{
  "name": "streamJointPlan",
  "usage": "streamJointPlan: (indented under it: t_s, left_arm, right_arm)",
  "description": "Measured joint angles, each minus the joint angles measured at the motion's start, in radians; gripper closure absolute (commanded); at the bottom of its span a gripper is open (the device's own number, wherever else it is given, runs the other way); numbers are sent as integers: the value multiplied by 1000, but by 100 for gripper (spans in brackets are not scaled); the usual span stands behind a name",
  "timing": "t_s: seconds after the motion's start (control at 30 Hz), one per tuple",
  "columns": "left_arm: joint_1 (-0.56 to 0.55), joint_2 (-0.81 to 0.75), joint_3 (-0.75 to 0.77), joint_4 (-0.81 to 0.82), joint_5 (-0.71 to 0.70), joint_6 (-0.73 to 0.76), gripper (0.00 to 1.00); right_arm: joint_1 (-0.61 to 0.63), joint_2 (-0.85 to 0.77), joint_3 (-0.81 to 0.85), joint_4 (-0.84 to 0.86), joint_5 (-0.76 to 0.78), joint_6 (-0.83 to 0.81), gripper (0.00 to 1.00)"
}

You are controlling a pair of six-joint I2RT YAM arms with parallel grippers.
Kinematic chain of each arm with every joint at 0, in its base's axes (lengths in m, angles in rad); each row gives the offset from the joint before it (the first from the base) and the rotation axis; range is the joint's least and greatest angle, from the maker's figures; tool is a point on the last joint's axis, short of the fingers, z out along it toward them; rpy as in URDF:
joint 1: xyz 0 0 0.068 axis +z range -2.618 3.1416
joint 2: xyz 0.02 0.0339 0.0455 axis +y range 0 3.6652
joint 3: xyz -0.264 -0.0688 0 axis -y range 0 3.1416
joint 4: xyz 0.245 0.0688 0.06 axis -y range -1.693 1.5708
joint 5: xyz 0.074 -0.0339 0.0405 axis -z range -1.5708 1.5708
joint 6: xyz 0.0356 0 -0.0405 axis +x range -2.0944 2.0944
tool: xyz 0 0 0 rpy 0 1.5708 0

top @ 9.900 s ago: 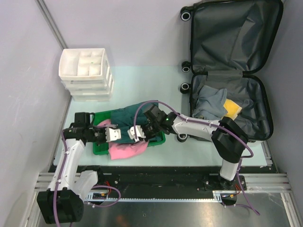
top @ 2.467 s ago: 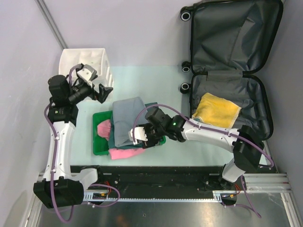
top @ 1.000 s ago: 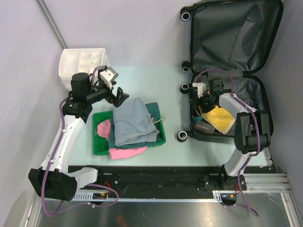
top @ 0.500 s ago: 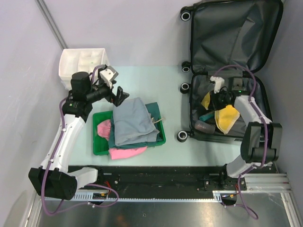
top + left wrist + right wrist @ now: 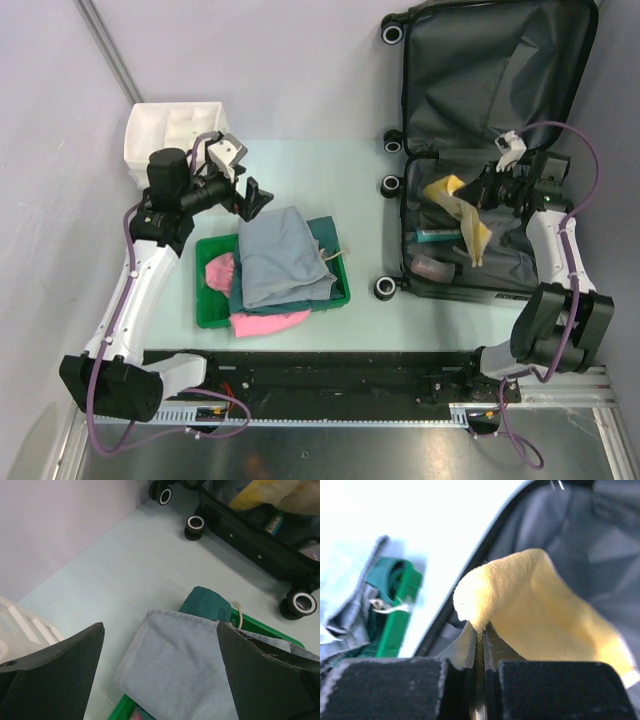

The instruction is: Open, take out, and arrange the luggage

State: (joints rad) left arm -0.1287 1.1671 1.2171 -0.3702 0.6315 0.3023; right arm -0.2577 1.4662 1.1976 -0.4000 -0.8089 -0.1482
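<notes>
The luggage (image 5: 560, 60) lies open at the back right, its dark grey lining showing and its black wheels (image 5: 385, 288) facing left. My right gripper (image 5: 480, 192) hangs over the lower half, shut on a yellow cloth (image 5: 462, 210) that droops from its jaws. In the right wrist view the cloth (image 5: 540, 605) is pinched between the closed fingertips (image 5: 468, 645). A teal item (image 5: 432, 236) and a pale pouch (image 5: 428, 266) lie in the lower half. My left gripper (image 5: 250, 198) is open above the grey cloth (image 5: 282, 255), its fingers (image 5: 50, 670) spread wide with nothing between them.
A green tray (image 5: 207, 312) holds folded grey, dark green and pink clothes. A white drawer box (image 5: 180, 130) stands at the back left. Grey walls close the left and back sides. The suitcase wheels (image 5: 194, 526) show in the left wrist view.
My right gripper closed on the yellow cloth and lifted it up and to the right inside the suitcase. The left arm has moved up and back.
</notes>
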Motion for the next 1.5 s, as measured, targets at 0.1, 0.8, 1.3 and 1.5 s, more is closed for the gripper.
streamJointPlan:
  t_s: [0.1, 0.8, 1.3, 1.5]
  left_arm:
    - [0, 0, 1, 0, 3, -18, 0]
    - [20, -3, -14, 0, 8, -122, 0]
    - [224, -69, -124, -29, 29, -214, 0]
    - [249, -96, -124, -37, 18, -206, 0]
  right_arm:
    - [19, -64, 2, 106, -59, 109, 100]
    - [729, -60, 80, 417, 165, 276, 100]
    - [1307, 345, 350, 425, 333, 194, 69]
    - [1365, 353, 268, 387, 330, 219, 6]
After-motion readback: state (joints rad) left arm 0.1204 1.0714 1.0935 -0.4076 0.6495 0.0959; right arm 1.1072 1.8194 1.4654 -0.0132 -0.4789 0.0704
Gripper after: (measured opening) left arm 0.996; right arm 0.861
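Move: The right hand already holds the yellow cloth; the green tray it is bound for lies about 46 cm to its left, 18 cm back and 19 cm below. Nearer, low in the suitcase, are the teal tube, some 6 cm left and 9 cm back, and the clear pouch, 7 cm left and 17 cm back. From the left hand the tray is roughly 16 cm back, 2 cm right and 30 cm below. Right hand swings yellow cloth about 50 cm left, then back, opening over green tray; left hand moves left. ##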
